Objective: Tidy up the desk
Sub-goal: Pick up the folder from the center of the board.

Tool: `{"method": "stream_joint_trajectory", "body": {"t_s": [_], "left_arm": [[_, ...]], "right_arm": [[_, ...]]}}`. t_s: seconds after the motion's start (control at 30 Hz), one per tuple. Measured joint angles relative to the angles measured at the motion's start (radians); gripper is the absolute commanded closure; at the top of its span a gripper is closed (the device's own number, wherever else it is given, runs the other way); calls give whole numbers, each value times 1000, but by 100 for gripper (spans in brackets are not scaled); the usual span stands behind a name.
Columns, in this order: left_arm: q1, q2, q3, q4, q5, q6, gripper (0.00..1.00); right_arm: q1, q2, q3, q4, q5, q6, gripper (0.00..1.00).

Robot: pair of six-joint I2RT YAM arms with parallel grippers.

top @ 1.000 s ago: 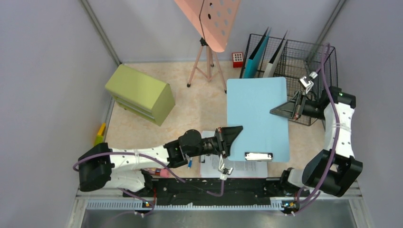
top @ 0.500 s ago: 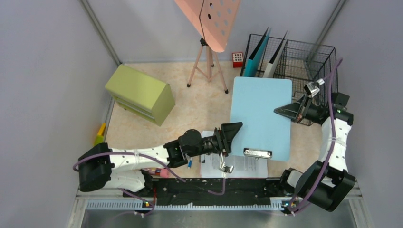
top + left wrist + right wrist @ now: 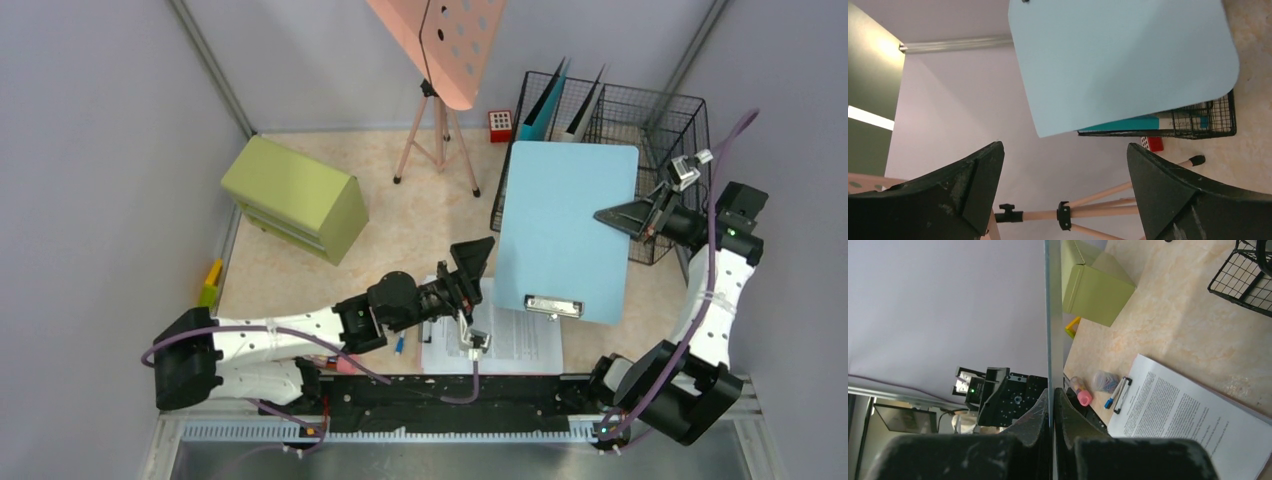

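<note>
A light blue clipboard with a metal clip at its near end hangs tilted above the desk, in front of the wire baskets. My right gripper is shut on its right edge. In the right wrist view the board runs edge-on between the closed fingers of the right gripper. My left gripper stands open just left of the board, apart from it. In the left wrist view the left gripper holds nothing, and the clipboard floats beyond it.
A stack of printed papers lies at the near edge, under the clipboard's near end. A green drawer cabinet stands at the left. A tripod stand with a pink board stands at the back, a red box beside it. A blue pen lies near the papers.
My left gripper has opened, let go of the clipboard's left edge and drawn back a little. The right gripper has carried the clipboard right and toward the baskets.
</note>
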Motion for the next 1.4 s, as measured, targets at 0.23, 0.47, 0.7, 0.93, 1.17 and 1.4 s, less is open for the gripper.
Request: {"method": "stream_joint_trajectory", "body": {"t_s": [0.23,0.47,0.7,0.93,1.17,1.4], "left_arm": [[1,-72,60,-180,-132,-212,2],[8,-73,445,-682,-193,-613,1],[82,100,1017,-1209,-312,-846,4],[347,248,1331,-1559,-250,-1144,4],[452,0,924,-1456,13,-1389,3],[586,1,714,-1141,362,-1702,3]], "right_arm": [[-16,-1,7,0,0,10,100],[-39,-5,7,-3,0,-2,100],[-44,-9,22,105,24,85,100],[-45,-89,-13,561,68,467,100],[-46,-113,-14,705,79,611,100],[-46,-114,-49,711,99,645,100]]}}
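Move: The open left gripper is just off the left edge of the light-blue folder, whose middle lies about 14 cm to its right, 5 cm ahead and near its height. The paper clipboard lies some 27 cm below, 2 cm back and 4 cm right; the small cup is 20 cm left of the hand, 1 cm back and equally low. The right hand holds the folder's right edge; the wire basket stands roughly 26 cm ahead, 6 cm right and 20 cm below it. Swing the open left gripper left and away from the light-blue folder, arching up about 15 cm, then down again to finish some 11 cm left, 6 cm forward and a little higher. Roll it about 100 degrees counter-clockwise as seen along its fingers, dipping the tips. With the right gripper, keep pinching the folder's edge and lift it about 5 cm, easing slightly forward and right. ##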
